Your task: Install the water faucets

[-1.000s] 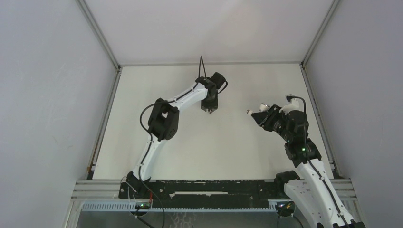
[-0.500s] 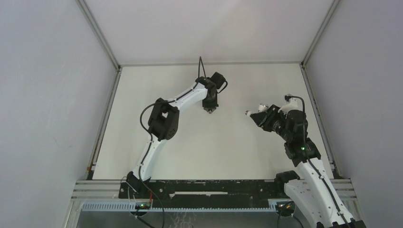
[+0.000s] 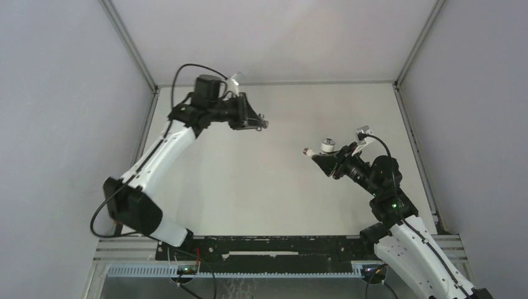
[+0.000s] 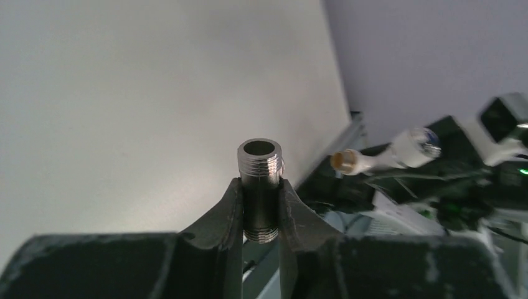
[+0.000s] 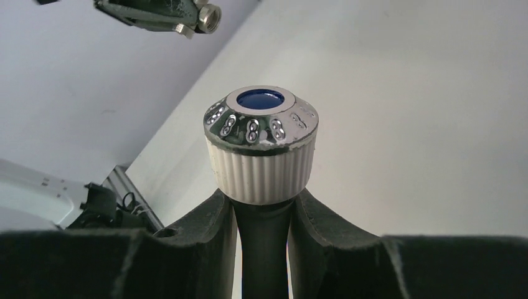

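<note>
My left gripper (image 3: 256,122) is raised at the back left, points right, and is shut on the short grey metal threaded fitting (image 3: 264,124). In the left wrist view the fitting (image 4: 259,163) stands upright between the fingers (image 4: 231,202), open bore up. My right gripper (image 3: 324,159) is shut on the white tap piece (image 3: 326,147), whose spout (image 3: 307,151) points left toward the fitting. In the right wrist view the tap's ribbed white knob (image 5: 261,163), chrome-topped with a blue centre, sits above my right gripper (image 5: 261,200). A gap separates the two parts.
The white table (image 3: 274,193) lies below both arms, bounded by grey walls and aluminium posts (image 3: 129,43). A black rail (image 3: 268,246) runs along the near edge. The left gripper shows at the top left of the right wrist view (image 5: 187,15).
The left arm swung up from mid-table to the back left, and its gripper now points right. The right gripper moved left toward it with the tap.
</note>
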`<action>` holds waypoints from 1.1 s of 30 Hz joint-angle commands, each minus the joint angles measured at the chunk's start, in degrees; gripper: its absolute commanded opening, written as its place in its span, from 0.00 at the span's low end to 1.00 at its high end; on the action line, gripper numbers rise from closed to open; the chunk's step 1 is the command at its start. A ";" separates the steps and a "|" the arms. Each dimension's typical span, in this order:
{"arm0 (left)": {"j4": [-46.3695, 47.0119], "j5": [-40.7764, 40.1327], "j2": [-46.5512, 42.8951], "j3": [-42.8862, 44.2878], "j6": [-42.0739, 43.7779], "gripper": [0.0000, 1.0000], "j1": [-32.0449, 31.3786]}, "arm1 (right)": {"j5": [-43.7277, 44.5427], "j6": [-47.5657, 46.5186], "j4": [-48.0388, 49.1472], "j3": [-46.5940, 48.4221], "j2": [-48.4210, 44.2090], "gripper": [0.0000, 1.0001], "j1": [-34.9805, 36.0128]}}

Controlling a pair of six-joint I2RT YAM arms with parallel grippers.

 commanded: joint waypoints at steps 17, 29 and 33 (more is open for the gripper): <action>7.81 44.93 -22.76 -20.79 -15.53 0.00 4.90 | 42.72 -53.78 31.39 -1.78 2.86 0.00 51.59; -0.75 41.54 -28.86 -26.57 -1.41 0.00 2.57 | 55.26 -81.95 34.24 -6.13 3.77 0.00 66.07; -4.08 43.62 -27.90 -26.64 -1.40 0.00 1.94 | 54.35 -80.77 33.85 -6.24 2.85 0.00 68.55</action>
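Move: The grippers already hold their parts well above the bare table. The faucet in the right gripper lies about 22 cm to the right of the left hand, some 9 cm farther back and slightly lower. From the right hand, the metal tee fitting in the left gripper lies roughly 10 cm ahead, 24 cm to the left and a couple of centimetres higher. Draw the left gripper back about 20 cm, rising a little, and swing it some 30 degrees clockwise so the tee faces right towards the faucet. Carry the right gripper back and left about 9 cm each, with a smaller rise, while rolling its wrist strongly, some 75 degrees, to bring the faucet's blue-capped knob over to the near side. Keep both grips. ##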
